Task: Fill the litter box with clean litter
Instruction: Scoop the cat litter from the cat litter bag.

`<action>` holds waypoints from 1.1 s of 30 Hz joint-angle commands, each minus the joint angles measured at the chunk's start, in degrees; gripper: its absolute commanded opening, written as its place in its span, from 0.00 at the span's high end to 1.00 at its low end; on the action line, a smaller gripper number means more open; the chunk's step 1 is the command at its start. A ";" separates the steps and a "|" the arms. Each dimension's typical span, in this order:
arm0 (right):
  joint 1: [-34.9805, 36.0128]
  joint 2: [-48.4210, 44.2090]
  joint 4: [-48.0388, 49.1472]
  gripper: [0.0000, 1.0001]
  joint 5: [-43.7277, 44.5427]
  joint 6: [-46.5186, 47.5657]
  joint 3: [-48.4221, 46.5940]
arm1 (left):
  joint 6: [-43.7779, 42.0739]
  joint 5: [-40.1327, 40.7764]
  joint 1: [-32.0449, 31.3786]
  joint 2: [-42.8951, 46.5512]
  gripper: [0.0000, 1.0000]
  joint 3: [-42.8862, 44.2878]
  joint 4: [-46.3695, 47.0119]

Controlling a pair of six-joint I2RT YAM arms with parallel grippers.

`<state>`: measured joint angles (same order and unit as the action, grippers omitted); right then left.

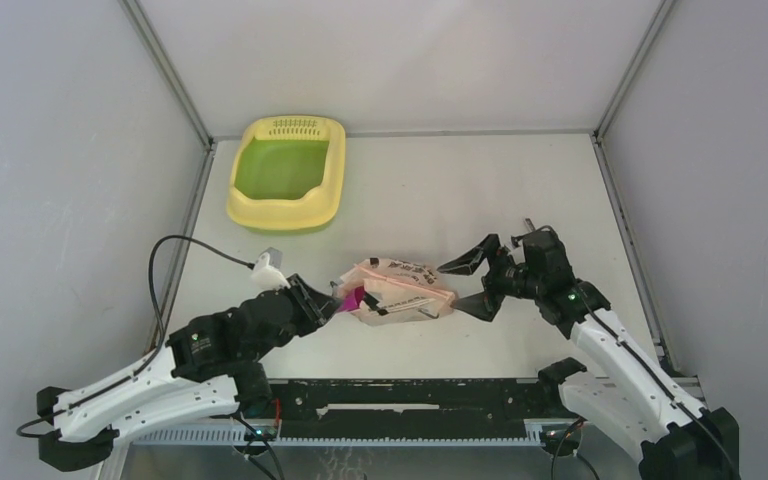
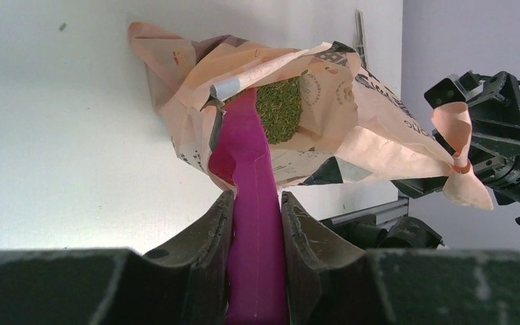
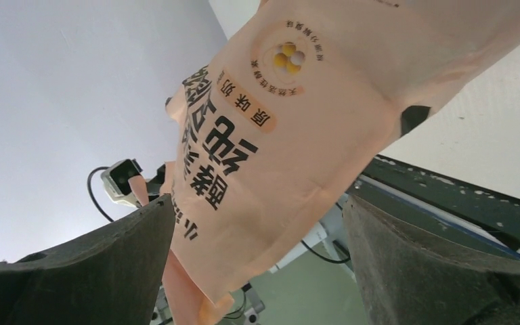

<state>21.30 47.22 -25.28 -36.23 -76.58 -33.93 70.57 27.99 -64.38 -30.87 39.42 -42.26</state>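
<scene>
The pale yellow litter box (image 1: 286, 170) with its green floor stands at the back left of the table. A peach bag (image 1: 400, 288) lies on its side in the middle, mouth toward the left. My left gripper (image 1: 328, 302) is shut on the handle of a magenta scoop (image 2: 256, 203), whose head reaches into the bag's mouth. Grey-green clean litter (image 2: 279, 108) shows inside the bag (image 2: 352, 115). My right gripper (image 1: 472, 283) stands wide open around the bag's right end. In the right wrist view the bag (image 3: 291, 122) hangs between the fingers, close to the left one.
Grey enclosure walls close the table on the left, right and back. A black rail (image 1: 410, 400) runs along the near edge between the arm bases. A black cable (image 1: 175, 250) loops above the left arm.
</scene>
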 commanded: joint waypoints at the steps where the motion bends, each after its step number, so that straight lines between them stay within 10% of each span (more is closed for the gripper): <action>1: 3.11 0.32 8.12 0.01 2.21 -8.78 0.84 | -0.84 2.20 -0.40 -0.57 1.00 -0.61 -0.30; 6: 5.76 -0.62 8.53 0.26 4.48 -9.65 2.34 | -1.08 2.44 -0.40 -0.82 1.00 -1.54 0.32; 8: 5.86 -1.52 8.51 0.60 4.67 -9.64 3.50 | -0.99 2.51 -0.40 -1.33 1.00 -1.87 0.36; 14: 6.22 -4.51 4.18 0.98 5.46 -6.38 4.58 | -0.93 3.13 -0.40 -3.48 1.00 -1.67 0.34; 26: 5.56 -6.64 -0.45 1.00 7.00 0.56 5.41 | -5.30 4.87 -0.27 -14.19 1.00 4.53 -0.95; 33: -1.88 -2.79 0.12 1.00 4.17 10.95 3.88 | -11.90 -9.48 6.26 -20.67 1.00 1.81 10.95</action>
<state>23.92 42.15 -25.23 -31.14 -74.24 -28.75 65.36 25.85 -62.13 -48.75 42.22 -36.16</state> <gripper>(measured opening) 0.008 0.327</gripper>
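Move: About 11 cm to the right of the left hand, 5 cm farther out and 10 cm below lies the middle of the litter bag; the scoop in that hand already reaches into its mouth. The bag's right-hand rim is between the right hand's open fingers, some 2 cm to their left, 1 cm back and 2 cm lower. From the left hand, the litter box stands roughly 33 cm ahead and 16 cm left, 15 cm lower. Reaching about 1.5 cm left first, the right hand shuts its wide-open fingers on the bag's rim, pinching it, then draws back and right a little while sinking some 2.5 cm. The left hand keeps hold of the scoop and feeds it farther into the bag: down at first, then faster to the right, down and forward, about 5 cm in all, its left side rolling up some 10 degrees. ##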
